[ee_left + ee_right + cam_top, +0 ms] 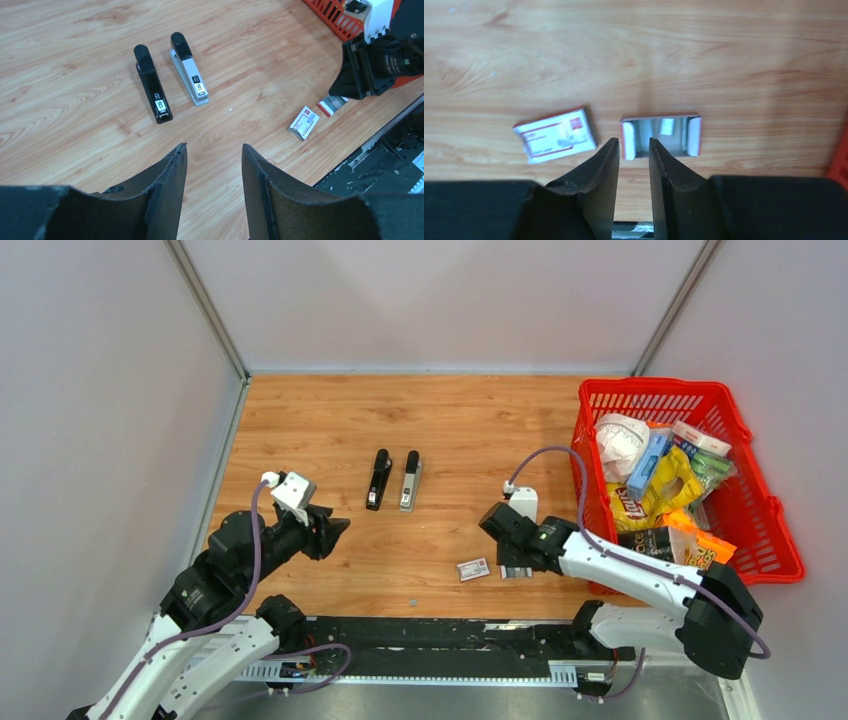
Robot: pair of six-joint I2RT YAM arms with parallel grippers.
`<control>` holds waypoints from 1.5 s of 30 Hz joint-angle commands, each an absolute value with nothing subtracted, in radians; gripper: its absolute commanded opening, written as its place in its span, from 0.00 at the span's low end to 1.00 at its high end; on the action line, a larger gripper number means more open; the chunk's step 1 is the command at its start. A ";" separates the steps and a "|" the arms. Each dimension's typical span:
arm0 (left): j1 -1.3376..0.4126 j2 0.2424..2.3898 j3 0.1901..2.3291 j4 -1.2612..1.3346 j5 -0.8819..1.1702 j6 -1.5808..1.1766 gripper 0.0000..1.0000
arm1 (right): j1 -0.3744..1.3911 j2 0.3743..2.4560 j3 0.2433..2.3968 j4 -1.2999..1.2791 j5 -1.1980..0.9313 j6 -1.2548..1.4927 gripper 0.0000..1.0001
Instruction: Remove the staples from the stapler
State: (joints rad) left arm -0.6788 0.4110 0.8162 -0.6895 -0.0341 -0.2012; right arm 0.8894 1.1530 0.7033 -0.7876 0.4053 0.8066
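Note:
A black stapler (378, 480) and a grey stapler (410, 480) lie closed side by side mid-table; both show in the left wrist view, black (152, 85) and grey (190, 70). My right gripper (630, 141) is open and empty, just above the near edge of a small open cardboard tray (661, 136). The tray's inside is silvery, with a small pale strip that may be staples (667, 126); I cannot tell for sure. My left gripper (214, 147) is open and empty, hovering near and left of the staplers (338, 528).
A small red-and-white box (555, 135) lies left of the tray, also in the top view (473, 569). A red basket (760, 530) full of packets stands at the right. A few tiny pale specks (230, 109) lie near the grey stapler.

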 commanded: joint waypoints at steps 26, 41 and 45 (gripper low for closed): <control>-0.680 0.345 0.815 -0.681 -0.106 -0.196 0.52 | 1.351 1.519 1.005 -0.496 0.161 0.528 0.58; -0.680 0.310 0.813 -0.680 -0.127 -0.196 0.52 | 1.422 1.615 1.012 -0.390 0.115 0.141 0.65; -0.680 0.307 0.813 -0.678 -0.127 -0.193 0.52 | 1.436 1.612 0.989 -0.350 0.100 0.052 0.65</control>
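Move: The small staple strip on the bare table near its base-side edge lies about 19 cm to the right hand's left, 8 cm back and 5 cm below. The open staple tray is just under that hand, 1 cm back and 2 cm to the right; the white staple box is about 6 cm left and 1 cm back. From the left hand, the strip is some 11 cm right, 7 cm back and 25 cm down. The empty right hand heads left for the loose staple strip, about 20 cm, while drawing back some 10 cm. It rises a little on leaving the tray, passes the white box, then sinks about 4 cm to hover low by the strip, turning almost 70 degrees counter-clockwise as its fingers spread. The left hand shifts a couple of centimetres left and up. ##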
